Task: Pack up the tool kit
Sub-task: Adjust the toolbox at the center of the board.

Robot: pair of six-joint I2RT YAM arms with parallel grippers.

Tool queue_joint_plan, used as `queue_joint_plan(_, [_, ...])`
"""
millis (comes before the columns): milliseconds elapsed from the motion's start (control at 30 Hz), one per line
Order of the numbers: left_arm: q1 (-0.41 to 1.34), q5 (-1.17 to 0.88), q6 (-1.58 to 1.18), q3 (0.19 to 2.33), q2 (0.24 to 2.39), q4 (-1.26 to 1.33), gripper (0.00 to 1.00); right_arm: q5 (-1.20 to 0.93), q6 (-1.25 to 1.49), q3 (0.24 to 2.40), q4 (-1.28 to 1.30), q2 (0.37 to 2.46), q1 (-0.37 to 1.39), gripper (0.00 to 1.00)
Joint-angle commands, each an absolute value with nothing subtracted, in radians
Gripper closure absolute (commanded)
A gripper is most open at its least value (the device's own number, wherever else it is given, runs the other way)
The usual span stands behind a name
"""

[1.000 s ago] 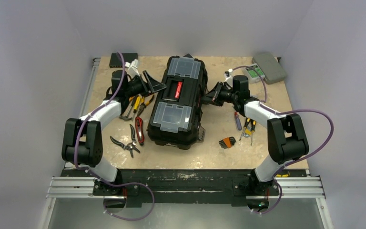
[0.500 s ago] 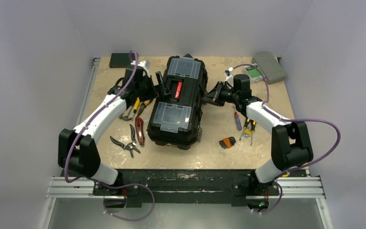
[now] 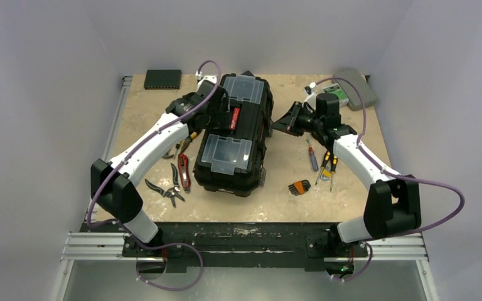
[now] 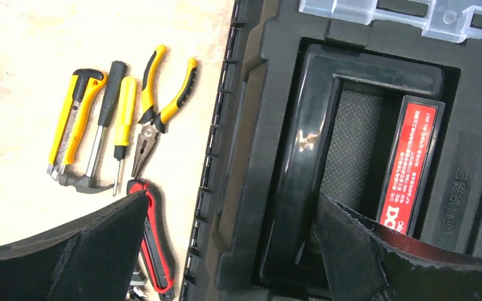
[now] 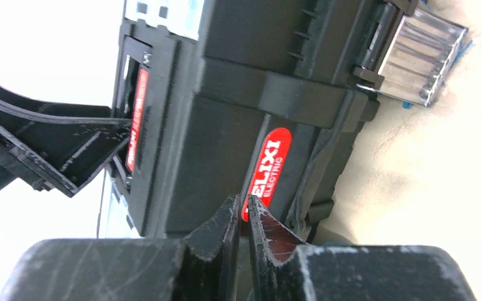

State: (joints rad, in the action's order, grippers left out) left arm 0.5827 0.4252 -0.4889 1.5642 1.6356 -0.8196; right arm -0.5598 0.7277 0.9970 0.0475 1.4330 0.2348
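Note:
The black toolbox [image 3: 235, 135] lies closed mid-table, with clear lid compartments and a red label [image 4: 408, 163] in its handle recess. My left gripper [image 3: 221, 113] hovers open over the lid; in the left wrist view [image 4: 231, 199] its fingers straddle the black handle bar [image 4: 307, 157] without touching it. My right gripper [image 3: 287, 121] is shut and empty just off the box's right side, facing the red side label [image 5: 270, 169]. A yellow knife [image 4: 75, 113], hammer [image 4: 100, 125], yellow screwdriver [image 4: 124, 119], yellow pliers [image 4: 163, 94] and red knife [image 4: 154, 251] lie left of the box.
Black pliers [image 3: 166, 191] lie at front left. A hex key set [image 3: 299, 187] and screwdrivers [image 3: 323, 164] lie right of the box. A thin black device [image 3: 162, 78] sits at the back left, a flat grey case [image 3: 356, 88] at the back right.
My left gripper opened wide and turned above the toolbox handle. The right gripper drew slightly back from the box's right side.

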Motion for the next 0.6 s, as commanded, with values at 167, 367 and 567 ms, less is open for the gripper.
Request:
queue_joint_plan(167, [0.441,-0.003,-0.451,1.377,1.355,-0.706,0.0,-0.383,0.734,1.258,0.232,1.398,0.398,0.03])
queue_joint_plan(367, [0.288,-0.313,-0.58,1.183,1.264,-0.511,0.0,-0.164,0.874,1.435,0.368,1.485,0.521,0.01])
queue_joint_plan(567, [0.189,-0.396,-0.762,0.924,1.176,-0.249,0.01,-0.019,0.94,1.592,0.466,1.57,0.634,0.01])
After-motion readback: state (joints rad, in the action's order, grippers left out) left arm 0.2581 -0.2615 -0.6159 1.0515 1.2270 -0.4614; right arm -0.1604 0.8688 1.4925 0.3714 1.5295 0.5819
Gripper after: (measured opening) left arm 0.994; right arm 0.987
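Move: The toolbox, near the middle of the board, has its middle about 6 cm right of the left hand, 2 cm back and 13 cm below. Its handle is some 5 cm right, 1 cm ahead and 3 cm lower; the pliers lie about 8 cm left, 2 cm back, and the red knife 10 cm left, 12 cm back, both some 21 cm below. From the right hand, the toolbox middle is roughly 12 cm left, 2 cm back and 12 cm below; the hex key set lies 8 cm right, 15 cm back, 20 cm below. The toolbox's right side is left behind as the right hand climbs about 10 cm and swings as far left over the lid, its shut fingers spreading wide. The left hand, still open, draws back about 5 cm and slightly left from the handle to the left edge, rising some 3 cm then sinking again while its left side rolls down about 35 degrees. ##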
